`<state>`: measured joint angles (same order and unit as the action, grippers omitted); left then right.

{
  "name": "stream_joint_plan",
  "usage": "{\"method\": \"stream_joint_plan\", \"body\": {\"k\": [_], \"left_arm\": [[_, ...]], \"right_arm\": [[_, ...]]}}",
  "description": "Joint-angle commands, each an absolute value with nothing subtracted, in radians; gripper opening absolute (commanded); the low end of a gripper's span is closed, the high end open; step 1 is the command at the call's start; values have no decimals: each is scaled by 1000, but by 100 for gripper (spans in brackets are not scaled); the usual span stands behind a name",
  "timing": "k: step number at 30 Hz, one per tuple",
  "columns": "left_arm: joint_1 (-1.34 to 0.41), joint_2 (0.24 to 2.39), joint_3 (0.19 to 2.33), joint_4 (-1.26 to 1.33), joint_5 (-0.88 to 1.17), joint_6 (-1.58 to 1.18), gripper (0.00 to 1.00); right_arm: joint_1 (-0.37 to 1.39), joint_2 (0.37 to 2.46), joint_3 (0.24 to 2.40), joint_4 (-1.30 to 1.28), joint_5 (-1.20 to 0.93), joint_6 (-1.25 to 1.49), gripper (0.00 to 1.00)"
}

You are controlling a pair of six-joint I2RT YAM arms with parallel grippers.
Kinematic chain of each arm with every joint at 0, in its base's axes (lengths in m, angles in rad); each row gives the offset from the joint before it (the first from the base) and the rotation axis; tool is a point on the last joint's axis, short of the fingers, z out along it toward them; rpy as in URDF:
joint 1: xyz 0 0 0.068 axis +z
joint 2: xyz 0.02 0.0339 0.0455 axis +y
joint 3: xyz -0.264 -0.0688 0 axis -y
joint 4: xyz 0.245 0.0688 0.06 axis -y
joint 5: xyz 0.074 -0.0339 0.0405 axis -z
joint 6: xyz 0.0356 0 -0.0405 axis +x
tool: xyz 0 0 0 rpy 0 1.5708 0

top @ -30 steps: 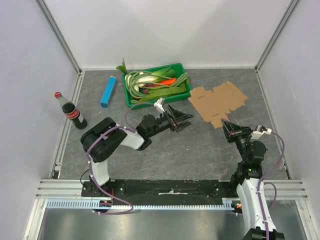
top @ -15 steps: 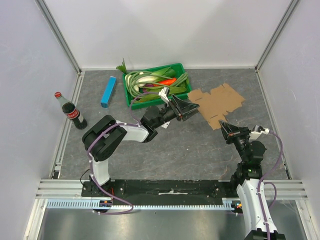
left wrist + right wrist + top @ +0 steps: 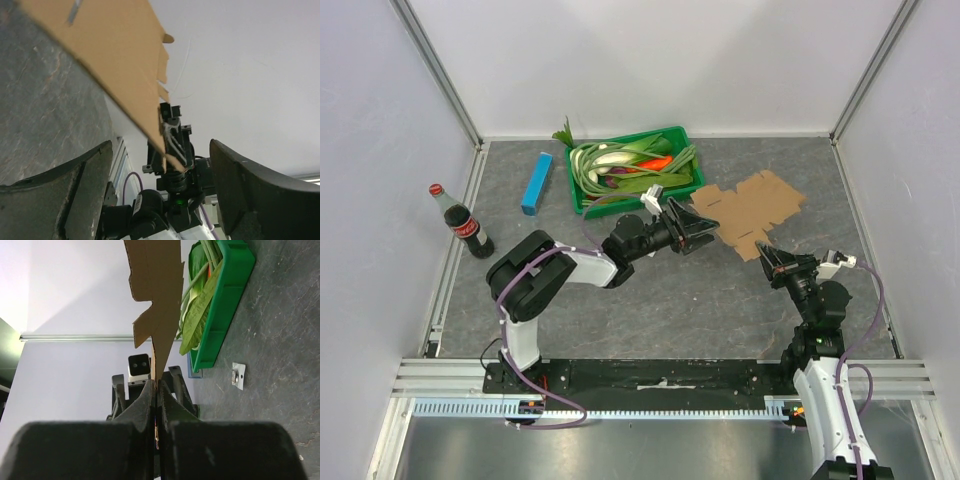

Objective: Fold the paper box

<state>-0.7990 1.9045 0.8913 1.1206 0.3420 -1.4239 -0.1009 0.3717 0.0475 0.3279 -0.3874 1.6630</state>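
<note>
The paper box (image 3: 752, 205) is a flat brown cardboard piece with flaps, held off the grey table at the right of middle. My right gripper (image 3: 768, 262) is shut on its near corner; in the right wrist view the sheet (image 3: 155, 285) rises edge-on from the closed jaws (image 3: 156, 390). My left gripper (image 3: 708, 226) is open at the sheet's left edge. In the left wrist view the cardboard (image 3: 115, 50) slants down between the two spread fingers (image 3: 75, 190), and its lower tip ends in front of the right gripper's jaws.
A green tray (image 3: 650, 133) of vegetables stands at the back, just left of the cardboard. A slim blue box (image 3: 536, 183) and a cola bottle (image 3: 460, 220) are at the far left. A tiny white card (image 3: 238, 375) lies on the table near the tray. White walls enclose the table.
My left gripper has reached right and back to the cardboard's left edge. The cardboard has shifted slightly left with the right gripper still shut on its corner.
</note>
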Motion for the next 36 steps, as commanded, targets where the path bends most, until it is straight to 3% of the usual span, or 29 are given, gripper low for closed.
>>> {"method": "stream_joint_plan", "body": {"k": [1, 6, 12, 15, 16, 18, 21, 22, 25, 26, 29, 36], "left_arm": [[-804, 1856, 824, 1095, 338, -1504, 86], [-805, 1919, 868, 1183, 345, -1578, 85], [-805, 1941, 900, 1166, 333, -1574, 75], [-805, 1931, 905, 1141, 331, -1542, 59], [-804, 1930, 905, 1134, 334, -1523, 47], [-798, 1924, 902, 1114, 344, -1503, 38], [-787, 1893, 865, 1066, 357, -1450, 23], [-781, 1867, 850, 1051, 360, -1421, 17], [-756, 1816, 798, 946, 386, -1317, 9], [-746, 1774, 799, 881, 402, -1275, 8], [-716, 1650, 845, 519, 410, -1056, 2], [-625, 1494, 1067, -201, 337, -545, 2]], "right_arm": [[-97, 376, 84, 370, -390, 1647, 0], [-97, 364, 74, 374, -403, 1654, 0], [-83, 348, 100, 327, -417, 1629, 0], [-78, 330, 104, 289, -417, 1606, 0], [-78, 319, 112, 272, -423, 1594, 0], [-72, 308, 126, 188, -433, 1560, 0], [-61, 281, 149, 71, -446, 1491, 14], [-61, 285, 175, 40, -451, 1421, 30], [-61, 371, 263, -107, -486, 1262, 55], [-61, 406, 308, -170, -479, 1092, 60], [-61, 535, 490, -418, -402, 770, 68], [49, 869, 908, -774, -114, 323, 68]]}}
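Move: Just ahead and to the right of the left hand, the paper box's middle is about 4 cm forward and 8 cm right, some 2 cm lower. The vegetable crate stands roughly 15 cm ahead and 16 cm left of the left hand, the white tag 13 cm left and 3 cm back, both far below. From the right hand, already pinching the near edge, the box's middle lies about 8 cm ahead and 3 cm left. Dipping about 2 cm around the near-left part of the paper box, the left hand shuts its open fingers on the cardboard, then carries it some 8 cm left, a little lower, its fingers tipping down about 30 degrees. The right hand keeps its pinch almost in place until the left has nearly closed, then opens, lets go and rolls roughly 50 degrees, left side down. ##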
